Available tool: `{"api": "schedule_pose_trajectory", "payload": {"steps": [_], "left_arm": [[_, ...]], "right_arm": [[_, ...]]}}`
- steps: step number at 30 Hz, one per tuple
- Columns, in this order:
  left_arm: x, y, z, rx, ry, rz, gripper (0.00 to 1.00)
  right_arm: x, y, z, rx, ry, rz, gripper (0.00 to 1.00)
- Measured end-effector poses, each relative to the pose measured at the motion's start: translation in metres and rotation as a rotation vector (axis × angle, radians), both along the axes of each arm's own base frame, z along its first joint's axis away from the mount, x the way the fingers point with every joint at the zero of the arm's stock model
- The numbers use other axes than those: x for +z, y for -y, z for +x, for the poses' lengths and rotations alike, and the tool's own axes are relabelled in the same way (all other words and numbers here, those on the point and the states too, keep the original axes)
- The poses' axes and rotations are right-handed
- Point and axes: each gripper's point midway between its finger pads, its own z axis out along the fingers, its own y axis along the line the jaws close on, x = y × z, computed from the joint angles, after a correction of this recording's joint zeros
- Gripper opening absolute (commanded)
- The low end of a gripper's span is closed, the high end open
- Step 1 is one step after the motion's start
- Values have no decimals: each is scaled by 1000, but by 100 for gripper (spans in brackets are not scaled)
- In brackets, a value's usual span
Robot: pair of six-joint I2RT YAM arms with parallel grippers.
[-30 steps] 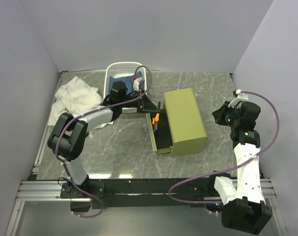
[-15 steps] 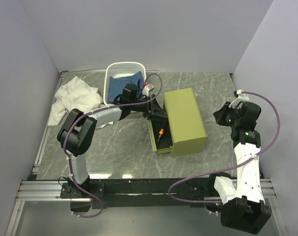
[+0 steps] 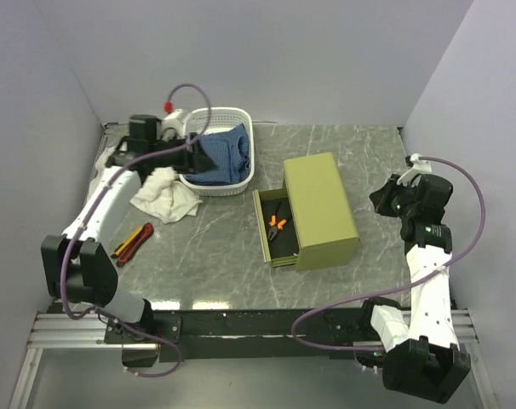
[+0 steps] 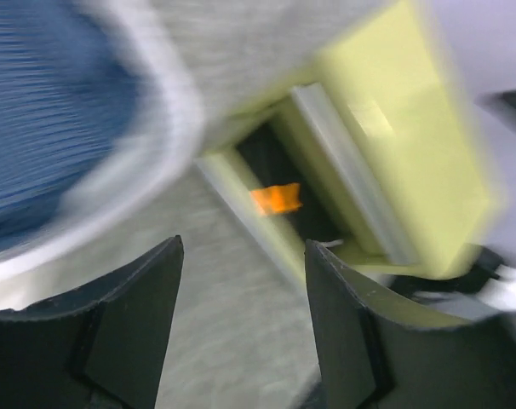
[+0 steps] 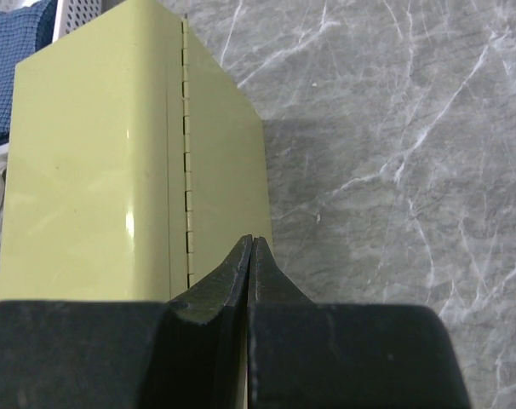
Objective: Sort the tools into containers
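Note:
The olive-green chest [image 3: 322, 209] stands right of centre with its bottom drawer [image 3: 266, 247] pulled open. Orange-black pliers [image 3: 277, 226] lie in the drawer and show as an orange blur in the left wrist view [image 4: 275, 198]. The white basket [image 3: 241, 183] with blue fabric [image 3: 220, 162] sits at the back. Red and yellow screwdrivers [image 3: 132, 241] lie on the table at the left. My left gripper [image 3: 197, 155] hangs over the basket's left side, open and empty [image 4: 243, 256]. My right gripper [image 3: 379, 200] is shut and empty, right of the chest [image 5: 249, 241].
The white cloth [image 3: 166, 198] lies crumpled in front of the basket on its left. The chest's hinged top [image 5: 96, 170] fills the left of the right wrist view, with grey marble table [image 5: 394, 128] beside it. White walls enclose the table on three sides.
My left arm has swung from the open drawer back to the left over the basket. The pliers now lie loose in the drawer. The right arm has not moved.

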Motion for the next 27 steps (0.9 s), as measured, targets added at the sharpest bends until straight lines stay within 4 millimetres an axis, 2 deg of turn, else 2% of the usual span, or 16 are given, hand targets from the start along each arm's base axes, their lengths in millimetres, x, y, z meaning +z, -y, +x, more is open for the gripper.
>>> {"api": "schedule_pose_trajectory", "payload": {"steps": [1, 2, 3, 5, 6, 7, 10, 13, 15, 19, 21, 23, 27], "left_arm": [[-3, -16, 3, 23, 19, 45, 64], [-10, -39, 6, 50, 38, 120, 64], [-22, -64, 6, 81, 34, 200, 64], [-47, -101, 0, 113, 24, 348, 65], [-63, -120, -7, 126, 12, 422, 65], [-81, -139, -19, 124, -10, 508, 66], [-122, -185, -58, 91, -75, 727, 66], [-143, -218, -83, 44, -125, 887, 67], [-147, -241, -86, 51, -144, 955, 66], [-151, -274, -83, 90, -203, 998, 64], [-158, -283, -77, 88, -237, 993, 63], [-168, -286, -73, 73, -271, 977, 63], [-180, -275, -80, 21, -321, 904, 63]], "right_arm": [[1, 0, 1, 0, 1, 0, 1], [2, 1, 1, -1, 3, -1, 4], [5, 1, 2, -1, 8, -1, 6], [8, 1, 4, -1, 13, 0, 18], [9, 1, 5, 0, 16, 2, 23], [10, 0, 6, 1, 18, 7, 32], [9, 0, 8, 6, 16, 12, 46], [9, -1, 8, 9, 13, 18, 51], [9, -1, 9, 10, 16, 17, 53], [10, -1, 9, 12, 21, 17, 55], [10, -1, 9, 12, 20, 18, 55], [10, -1, 9, 13, 21, 16, 56], [9, -1, 10, 14, 17, 13, 56]]}}
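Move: The red knife lies about 29 cm to the left of the left hand, roughly 13 cm back and 26 cm below. The yellow knife is alongside, some 3 cm farther left of it. From the left hand, the white cloth is about 15 cm ahead and 31 cm left, the basket 24 cm ahead and 4 cm left, and the green box's open drawer 8 cm back and 18 cm right. From the right hand, the red knife is about 74 cm left and 6 cm back, well below. The empty left hand swings fast to the left, about 27 cm, away from the drawer and basket, and sinks some 18 cm while drawing back about 8 cm towards the two knives, its wrist rolling over by around 50 degrees so the open fingers, first aimed right and forward, end pointing nearly straight down, still clear of the knives. Meanwhile the right hand stays beside the green box, rising barely 1 cm, and its shut, empty fingers open to about half. ##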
